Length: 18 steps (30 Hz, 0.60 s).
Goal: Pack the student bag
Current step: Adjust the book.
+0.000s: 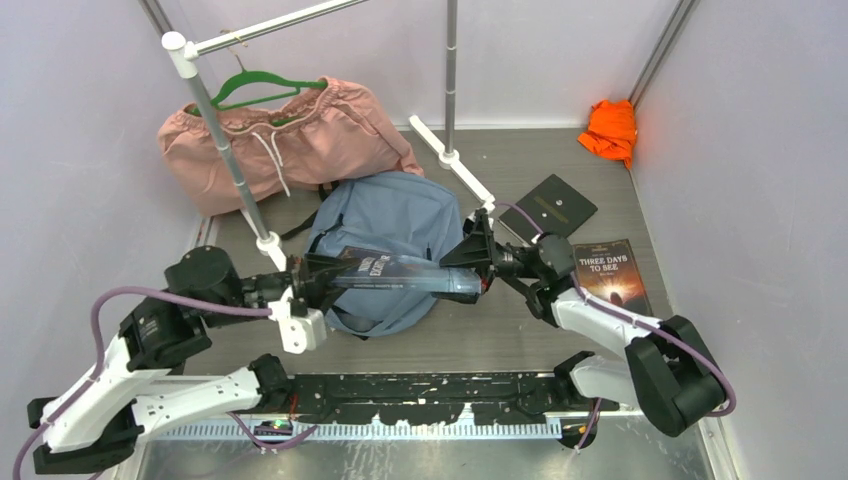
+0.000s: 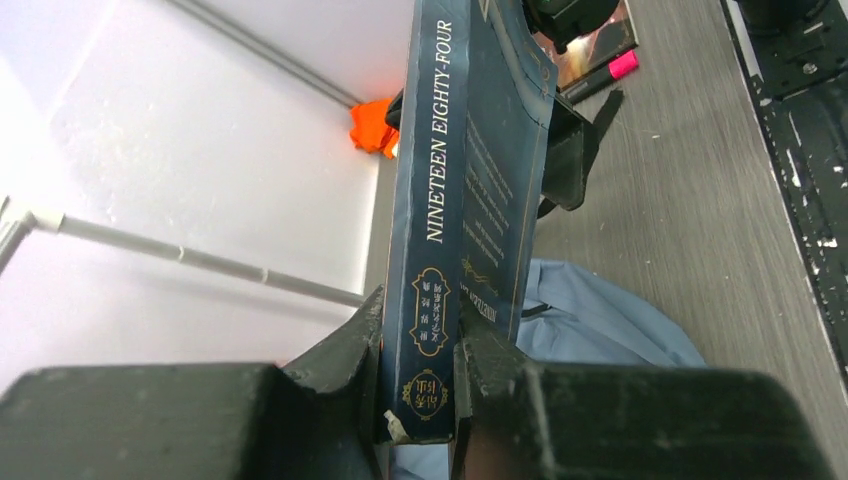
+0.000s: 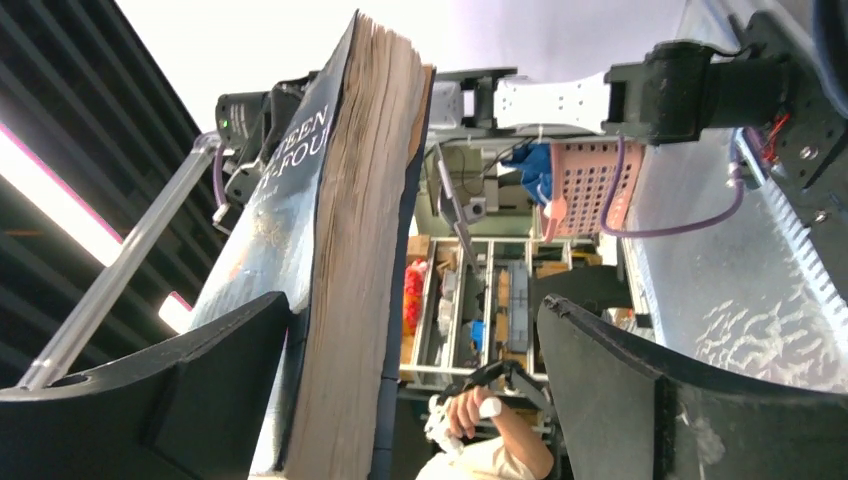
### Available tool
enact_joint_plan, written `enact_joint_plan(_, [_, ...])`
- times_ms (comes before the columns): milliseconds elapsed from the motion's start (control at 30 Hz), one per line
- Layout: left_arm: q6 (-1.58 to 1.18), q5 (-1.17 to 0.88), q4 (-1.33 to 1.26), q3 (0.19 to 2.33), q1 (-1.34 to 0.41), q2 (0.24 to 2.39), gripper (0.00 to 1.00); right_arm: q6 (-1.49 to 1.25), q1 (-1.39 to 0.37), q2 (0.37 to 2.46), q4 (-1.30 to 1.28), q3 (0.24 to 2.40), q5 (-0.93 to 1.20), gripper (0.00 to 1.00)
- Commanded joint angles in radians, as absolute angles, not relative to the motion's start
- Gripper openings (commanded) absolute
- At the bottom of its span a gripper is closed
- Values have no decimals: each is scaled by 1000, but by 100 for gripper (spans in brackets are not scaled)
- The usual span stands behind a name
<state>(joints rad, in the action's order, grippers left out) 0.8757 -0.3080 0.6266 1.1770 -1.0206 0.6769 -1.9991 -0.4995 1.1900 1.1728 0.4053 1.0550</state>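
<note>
The student bag (image 1: 385, 215), a dusty-blue backpack, lies on the table between the arms and shows under the book in the left wrist view (image 2: 600, 320). A dark blue book, "Nineteen Eighty-Four" (image 1: 400, 272), hangs level above the bag. My left gripper (image 1: 310, 283) is shut on its spine end (image 2: 425, 350). My right gripper (image 1: 470, 262) stands open around the other end (image 3: 415, 350). One finger (image 3: 200, 380) sits by the cover of the book (image 3: 350, 250). The other finger (image 3: 620, 390) is well apart from the pages.
A pink garment (image 1: 280, 140) on a green hanger hangs from a white rack (image 1: 225, 150) at the back left. An orange cloth (image 1: 612, 128) lies in the far right corner. A black book (image 1: 548, 205) and "Three Days to See" (image 1: 612, 275) lie right of the bag.
</note>
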Motion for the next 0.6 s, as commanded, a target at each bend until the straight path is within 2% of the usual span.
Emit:
enact_joint_plan(0, [680, -143, 517, 1259, -1015, 672, 0, -1636, -478, 1106, 709, 513, 1068, 100])
enact_joint_plan(100, [489, 23, 587, 1295, -1015, 696, 0, -1134, -453, 1048, -35, 694, 941, 100])
enact_joint_plan(167, [371, 92, 680, 1331, -1015, 718, 0, -900, -440, 1050, -357, 827, 821, 100])
enact_joint_plan(233, [281, 73, 766, 1346, -1015, 738, 0, -760, -418, 1056, -552, 917, 719, 100])
enact_joint_plan(367, [189, -11, 827, 1312, -1015, 708, 0, -617, -311, 1032, -789, 1017, 593, 100])
enact_joint_plan(567, [168, -95, 823, 1235, -1015, 643, 0, -663, -280, 904, -771, 1087, 485, 100])
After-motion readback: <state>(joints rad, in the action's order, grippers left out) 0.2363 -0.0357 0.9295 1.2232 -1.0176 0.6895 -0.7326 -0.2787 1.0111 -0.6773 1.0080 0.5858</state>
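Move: Beneath the left hand, which grips one end of the Nineteen Eighty-Four book, lies the backpack, its middle about 19 cm ahead, 5 cm right and 34 cm down; the book's middle is some 10 cm right, 1 cm ahead and 3 cm lower. From the open right hand, around the book's free end, the backpack is about 15 cm ahead, 17 cm left and 25 cm below; the book's middle is 11 cm left, 2 cm back and 5 cm up; the black notebook is 26 cm ahead, 21 cm right and 28 cm down. Clearing the book's free end, the wide-open right hand goes forward, then right and down, about 8 cm each forward and right, turning its fingertips down by some 50 degrees and round towards the front. The left hand keeps its grip, rolls the book some 40 degrees while dipping and swinging its free end forward, and sinks about 7 cm with a smaller drift left. ##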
